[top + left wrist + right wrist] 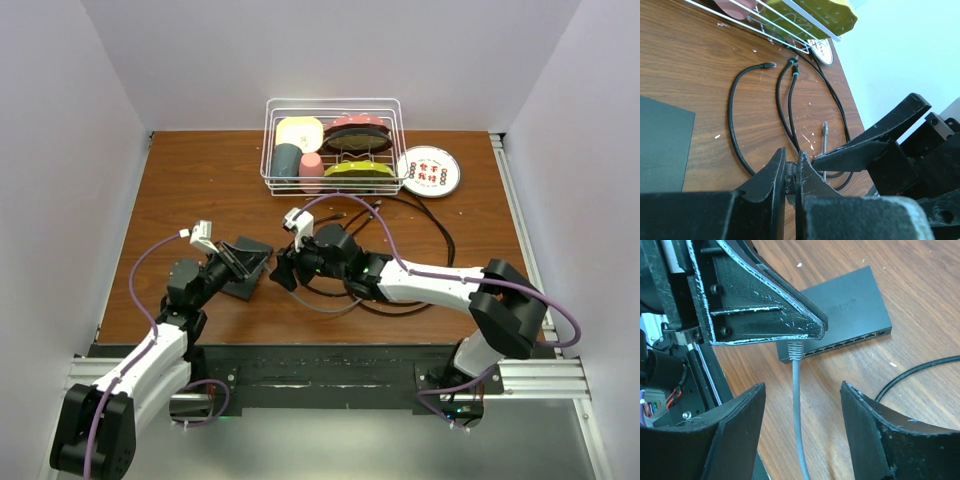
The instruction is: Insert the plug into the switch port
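Note:
The switch (pixel 850 305) is a flat black box on the wooden table, with its row of ports facing my right wrist camera. It also shows in the top view as the switch (pixel 256 247). My left gripper (pixel 791 157) is shut on the grey plug (pixel 796 349), which is held in the air above the switch. The plug's tip is hidden behind the left finger, but it does not sit in a port. My right gripper (pixel 802 387) is open, and the grey cable (pixel 798 410) runs between its fingers without touching them.
A white wire basket (pixel 272 150) with cups and dishes stands at the back. A round printed disc (pixel 428 170) lies to its right. Loose black cables (pixel 785 100) with plugs loop across the table behind my right arm.

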Controlling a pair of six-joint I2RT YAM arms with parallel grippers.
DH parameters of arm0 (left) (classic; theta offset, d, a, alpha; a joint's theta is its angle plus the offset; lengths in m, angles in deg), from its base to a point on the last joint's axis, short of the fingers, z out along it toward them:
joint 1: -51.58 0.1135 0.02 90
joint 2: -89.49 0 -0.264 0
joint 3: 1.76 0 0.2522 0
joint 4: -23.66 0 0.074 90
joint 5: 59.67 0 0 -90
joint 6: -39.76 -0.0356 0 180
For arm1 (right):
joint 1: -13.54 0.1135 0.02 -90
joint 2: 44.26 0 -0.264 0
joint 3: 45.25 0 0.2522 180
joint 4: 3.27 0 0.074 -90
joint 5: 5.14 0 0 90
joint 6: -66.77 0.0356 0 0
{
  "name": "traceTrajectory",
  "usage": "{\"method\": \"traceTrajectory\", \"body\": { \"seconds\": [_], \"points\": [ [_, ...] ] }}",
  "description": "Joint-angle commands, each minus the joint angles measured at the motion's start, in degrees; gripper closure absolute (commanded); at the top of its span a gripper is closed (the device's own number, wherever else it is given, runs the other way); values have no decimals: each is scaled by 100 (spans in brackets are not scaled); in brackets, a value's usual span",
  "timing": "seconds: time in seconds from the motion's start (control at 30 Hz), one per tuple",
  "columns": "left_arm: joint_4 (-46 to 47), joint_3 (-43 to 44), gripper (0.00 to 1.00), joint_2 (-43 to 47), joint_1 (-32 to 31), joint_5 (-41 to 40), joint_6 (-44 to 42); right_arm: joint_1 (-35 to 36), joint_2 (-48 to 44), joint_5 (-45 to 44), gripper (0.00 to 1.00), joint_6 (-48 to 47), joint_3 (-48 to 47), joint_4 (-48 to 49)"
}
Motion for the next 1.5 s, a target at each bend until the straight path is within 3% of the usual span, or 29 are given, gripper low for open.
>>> {"method": "traceTrajectory", "body": {
  "seconds": [0.0, 0.17, 0.5, 0.83, 0.93, 1.1, 1.23, 1.3, 1.33, 1.37, 1.43, 1.47],
  "points": [
    [176, 179, 100, -93, -8, 48, 53, 21, 108, 161, 41, 49, -357, 310],
    [247, 196, 100, -190, -25, 92, 53, 38, 257, 249, 53, 163, -392, 442],
    [282, 205, 100, -260, -43, 83, 53, 56, 530, 328, 57, 234, -542, 451],
    [317, 179, 100, -269, -61, 101, 62, 82, 723, 240, 68, 357, -568, 547],
    [317, 179, 100, -260, -61, 110, 62, 82, 741, 170, 76, 392, -568, 600],
    [317, 188, 100, -260, -69, 145, 62, 82, 732, -50, 100, 471, -542, 662],
    [291, 205, 100, -252, -69, 154, 9, 91, 609, -287, 100, 480, -454, 697],
    [142, 275, 84, -287, -69, 101, -175, 82, 548, -410, 100, 401, -471, 513],
    [-59, 397, 61, -295, -69, 75, -254, 82, 530, -419, 100, 366, -472, 469],
    [-244, 494, 48, -339, -69, 48, -472, 82, 495, -463, 100, 322, -480, 425],
    [-822, 827, 29, -357, -69, -241, -667, 73, 425, -481, 100, 234, -480, 188],
    [-982, 942, 25, -348, -69, -468, -859, 73, 390, -498, 100, 216, -472, 65]
  ]
}}
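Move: The plug is still pinched in my left fingertips, its grey cable hanging behind. From my open right hand it lies about 4 cm left, 1 cm ahead and 1 cm lower. The switch rests on the table some 5 cm ahead of my left hand, 7 cm to its left and 14 cm down. The black cable's end lies roughly 24 cm ahead of my left hand and 18 cm to its right, on the table. I bring my right hand in to the plug held by my left, going left and down about 2.5 cm each, and shut its fingers on the rear of the plug where the grey cable joins. My left hand sinks about 1 cm early on, keeps its grip until my right has closed, then opens wide around the plug; my right hand meanwhile eases slightly forward. ##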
